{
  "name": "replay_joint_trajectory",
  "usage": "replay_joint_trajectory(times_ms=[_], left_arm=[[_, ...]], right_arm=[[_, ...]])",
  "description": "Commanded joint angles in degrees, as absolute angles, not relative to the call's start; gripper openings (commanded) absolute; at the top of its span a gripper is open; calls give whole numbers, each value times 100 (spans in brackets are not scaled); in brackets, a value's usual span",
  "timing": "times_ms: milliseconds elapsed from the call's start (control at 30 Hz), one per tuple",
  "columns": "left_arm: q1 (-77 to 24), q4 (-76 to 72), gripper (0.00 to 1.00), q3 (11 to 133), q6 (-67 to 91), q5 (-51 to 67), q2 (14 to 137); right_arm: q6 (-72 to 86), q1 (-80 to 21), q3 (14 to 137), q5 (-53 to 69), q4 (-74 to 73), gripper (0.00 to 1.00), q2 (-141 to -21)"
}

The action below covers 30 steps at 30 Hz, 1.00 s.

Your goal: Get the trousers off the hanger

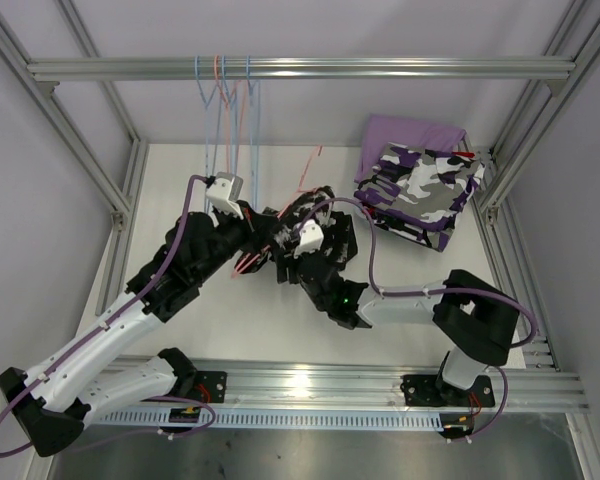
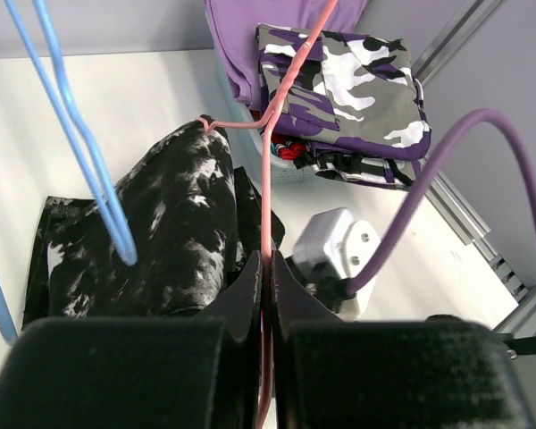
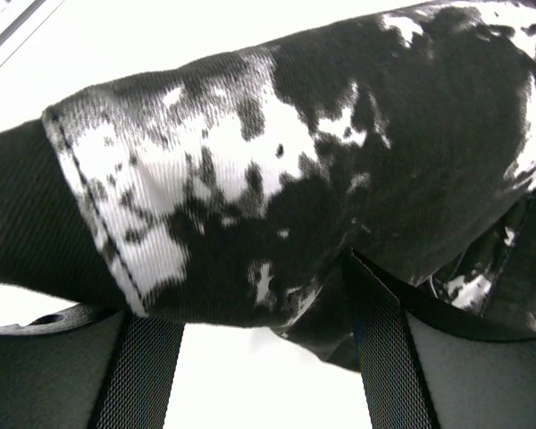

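Observation:
The black trousers with white blotches (image 2: 174, 223) hang over the pink hanger (image 2: 270, 152) above the table's middle. In the top view these trousers (image 1: 313, 203) are a dark bundle between the two arms. My left gripper (image 2: 266, 261) is shut on the pink hanger's wire just above the cloth. My right gripper (image 3: 255, 295) is open under the trousers (image 3: 322, 134). Its fingers (image 3: 380, 349) stand wide apart and the cloth's lower fold lies across the tips. In the top view the left gripper (image 1: 263, 240) and right gripper (image 1: 286, 238) sit side by side.
At the back right is a pile of folded trousers: the purple-white-black print (image 1: 425, 190) on top, lilac (image 1: 405, 135) behind, red (image 2: 290, 150) peeking out below. Blue hangers (image 2: 80, 134) hang from the back rail (image 1: 380, 68). Frame posts stand at both sides.

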<state>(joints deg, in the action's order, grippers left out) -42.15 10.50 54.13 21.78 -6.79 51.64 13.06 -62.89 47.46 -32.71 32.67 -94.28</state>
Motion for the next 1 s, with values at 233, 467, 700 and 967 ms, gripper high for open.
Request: replay_joint_trajectory(times_ms=[233,467,700,967], left_arm=[[-4263,650,0,5739,2136,-483,4983],[-4263,650,0,5739,2136,-475,4992],[-4263,650,0,5748,2127,-527,4992],[-4263,659,0,5731,2109,-571,4966]], right_arm=[[906,-6442,4931,-4947,4964,61,-10159],[379,-6434,4746,-5370,5994,27,-10371],[141,-6442,4641,-5317,5792,0,-9872],[378,-6267,4413,-5045,5282,0,-9220]])
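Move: The black-and-white trousers are right at the open right fingers, their middle about 4 cm ahead and 2 cm to the right, roughly level. The pink hanger they hang on is some 6 cm ahead, 3 cm left and 8 cm higher; the camouflage trousers on the basket are about 13 cm ahead, 31 cm right and 5 cm lower. From the left hand, the black-and-white trousers lie about 11 cm ahead, 4 cm right and 14 cm down. Forward about 2.5 cm into the trouser cloth goes the right hand, turning clockwise and tipping its fingers up, a good 10 degrees each, while the wide-open fingers shut and pinch a fold near the leg. Still pinching, it draws off to the right and then also up, a couple of centimetres each. The left hand stays put, keeping its grip on the pink hanger. ##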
